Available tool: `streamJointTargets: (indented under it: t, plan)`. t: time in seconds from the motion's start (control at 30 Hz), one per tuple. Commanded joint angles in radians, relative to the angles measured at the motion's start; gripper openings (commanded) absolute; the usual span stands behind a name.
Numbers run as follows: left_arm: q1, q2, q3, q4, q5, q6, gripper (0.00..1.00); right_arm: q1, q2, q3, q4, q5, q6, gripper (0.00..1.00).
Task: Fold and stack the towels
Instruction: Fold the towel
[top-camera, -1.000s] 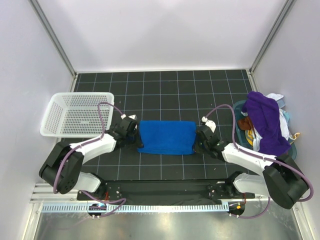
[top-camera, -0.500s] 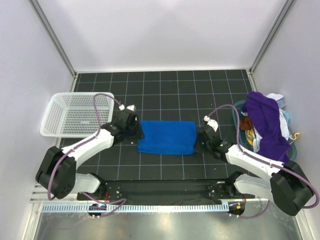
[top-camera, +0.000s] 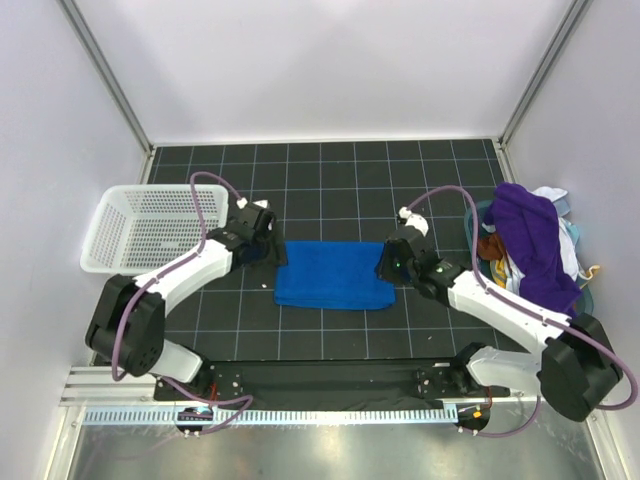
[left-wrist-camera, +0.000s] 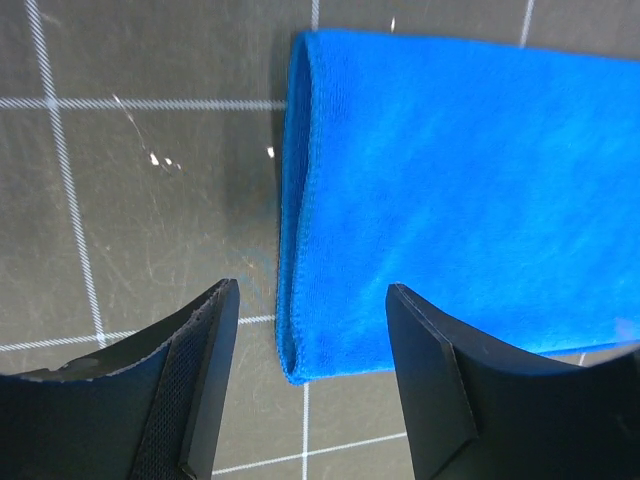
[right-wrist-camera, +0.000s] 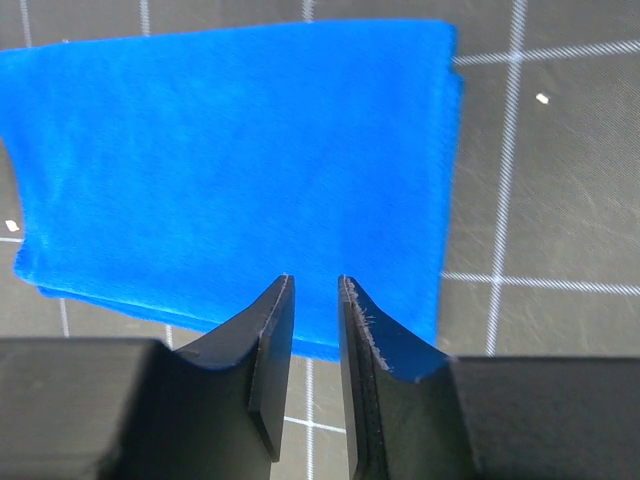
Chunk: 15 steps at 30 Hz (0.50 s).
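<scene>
The royal blue towel (top-camera: 335, 275) lies folded flat on the black gridded mat, mid-table. My left gripper (top-camera: 264, 238) hovers at its left edge, jaws open; in the left wrist view the gripper (left-wrist-camera: 312, 290) straddles the near corner of the blue towel (left-wrist-camera: 450, 190) without touching it. My right gripper (top-camera: 392, 260) hangs above the towel's right edge. In the right wrist view that gripper (right-wrist-camera: 315, 282) shows a narrow gap with nothing in it, the blue towel (right-wrist-camera: 230, 160) below. A purple towel (top-camera: 530, 245) drapes over a pile at the far right, with white cloth (top-camera: 572, 240) beside it.
A white perforated basket (top-camera: 150, 230) stands at the left of the mat, close behind my left arm. The pile on the right rests in a teal tub (top-camera: 480, 215). White walls enclose the table on three sides.
My left gripper opened, let go of the blue towel's left edge and drew back from it. My right gripper lifted away from the right edge. The towel stays folded on the mat.
</scene>
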Motion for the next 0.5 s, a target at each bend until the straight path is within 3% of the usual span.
streamJointTargets:
  t: [0.0, 0.27, 0.47]
  plan:
    - [0.004, -0.009, 0.035, -0.003, 0.049, 0.013, 0.64, 0.007, 0.052, 0.086, 0.021, -0.041, -0.035, 0.32]
    - [0.002, -0.144, 0.101, -0.068, 0.129, 0.025, 0.67, 0.065, 0.237, 0.298, -0.024, -0.022, -0.046, 0.33]
    - [0.002, -0.351, 0.156, -0.195, 0.098, 0.033, 0.67, 0.217, 0.443, 0.514, -0.064, 0.096, 0.003, 0.36]
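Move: The folded blue towel lies flat, its middle about 8 cm left, 2 cm ahead and 8 cm below the right hand; its left edge is about 21 cm to that hand's left. The tub of laundry is some 38 cm to the right hand's right, 4 cm ahead. From the left hand the towel's middle is roughly 13 cm right and 6 cm down, about level fore and aft; the white basket lies 27 cm left, 7 cm ahead. Leftward and gathering speed, the right hand sweeps about 10 cm across above the towel towards its left edge, going some 4 cm forward as well and turning slightly counter-clockwise, with its fingers still a little apart. The left hand, after a tiny dip, climbs clear beside the towel's left end by about 10 cm, tilting its fingertips outward, fingers kept open and empty. ##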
